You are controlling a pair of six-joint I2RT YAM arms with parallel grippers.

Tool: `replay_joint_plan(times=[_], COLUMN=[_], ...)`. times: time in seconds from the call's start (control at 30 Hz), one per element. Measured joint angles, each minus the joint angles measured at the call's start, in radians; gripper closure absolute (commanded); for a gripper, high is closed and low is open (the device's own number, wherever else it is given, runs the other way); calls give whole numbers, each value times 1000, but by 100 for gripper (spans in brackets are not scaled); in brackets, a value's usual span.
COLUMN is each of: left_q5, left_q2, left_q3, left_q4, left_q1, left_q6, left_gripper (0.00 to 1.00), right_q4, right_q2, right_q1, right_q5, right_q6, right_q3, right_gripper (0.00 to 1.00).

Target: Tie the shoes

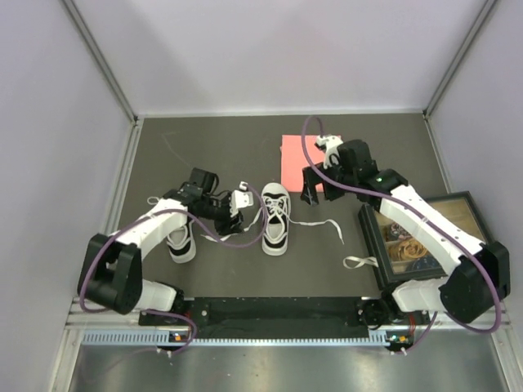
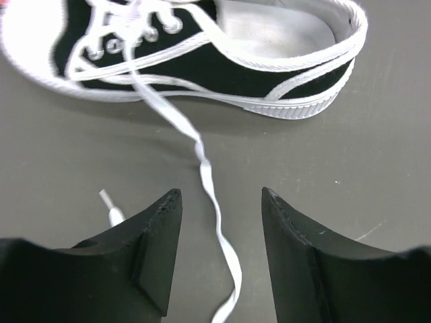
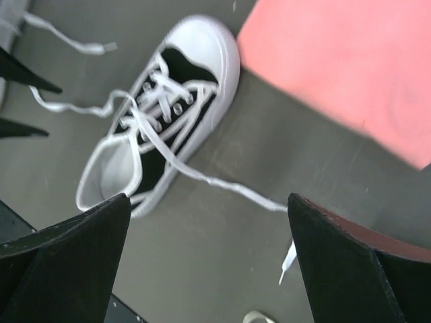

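Note:
Two white sneakers with black side panels lie on the dark mat. One shoe (image 1: 275, 219) sits in the middle with its toe pointing away; it also shows as the shoe (image 2: 202, 60) and the shoe (image 3: 161, 114) in the wrist views. The other shoe (image 1: 181, 238) lies partly under my left arm. My left gripper (image 1: 238, 206) (image 2: 221, 195) is open just left of the middle shoe, and a loose lace (image 2: 202, 151) runs on the mat between its fingers. My right gripper (image 1: 315, 193) (image 3: 209, 202) hangs wide open to the right of that shoe, above its other lace (image 3: 236, 192), holding nothing.
A pink pad (image 1: 297, 160) (image 3: 337, 67) lies behind the right gripper. A dark-framed box (image 1: 369, 237) with small items stands at the right. A white strip (image 1: 357, 261) lies beside its left edge. Grey walls enclose the mat on three sides.

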Motion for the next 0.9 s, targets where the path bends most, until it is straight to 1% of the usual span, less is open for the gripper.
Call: replay_joint_plan(times=[0.07, 0.13, 0.17, 0.33, 0.53, 0.6, 0.7, 0.9], left_q5=[0, -1, -3, -20, -55, -69, -78, -89], left_q2=[40, 76, 94, 178, 231, 235, 235, 199], left_q3=[-6, -10, -10, -10, -7, -5, 3, 11], left_q4=[23, 46, 56, 107, 150, 162, 158, 101], left_q1=[-19, -42, -55, -96, -98, -99, -100, -93], left_q6=[19, 34, 40, 52, 47, 43, 46, 43], left_gripper=[49, 56, 58, 63, 69, 71, 70, 69], right_q4=[-33, -57, -67, -106, -120, -121, -122, -130], right_q2=[18, 45, 58, 103, 106, 106, 108, 109], right_q1=[0, 0, 0, 0, 0, 0, 0, 0], right_q5=[-7, -10, -10, -1, 2, 3, 5, 7], right_q6=[-13, -21, -23, -32, -33, -34, -42, -55], right_q3=[-18, -31, -39, -84, -90, -90, -90, -90], right_gripper=[1, 2, 2, 2, 2, 2, 2, 2])
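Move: The centre shoe's left lace runs just below the left hand, some 3 cm to its right, level fore-and-aft and about 7 cm down; that shoe's middle is around 10 cm right and 2 cm ahead, the other shoe about 17 cm left and 1 cm ahead. The shoe's right lace lies some 18 cm under the right hand, 4 cm back and 2 cm right; from that hand the centre shoe is 12 cm left and 2 cm back, the pink cloth 14 cm straight ahead. Onto the centre shoe's left lace, a little way out from its side, the left hand sinks about 6 cm while edging right, its fingers narrowing around the strand without shutting, then eases up slightly. Over the right lace the right hand drops some 9 cm and draws back a little and to its right, tipping its fingers more steeply down, then hovers wide open above the strand. ##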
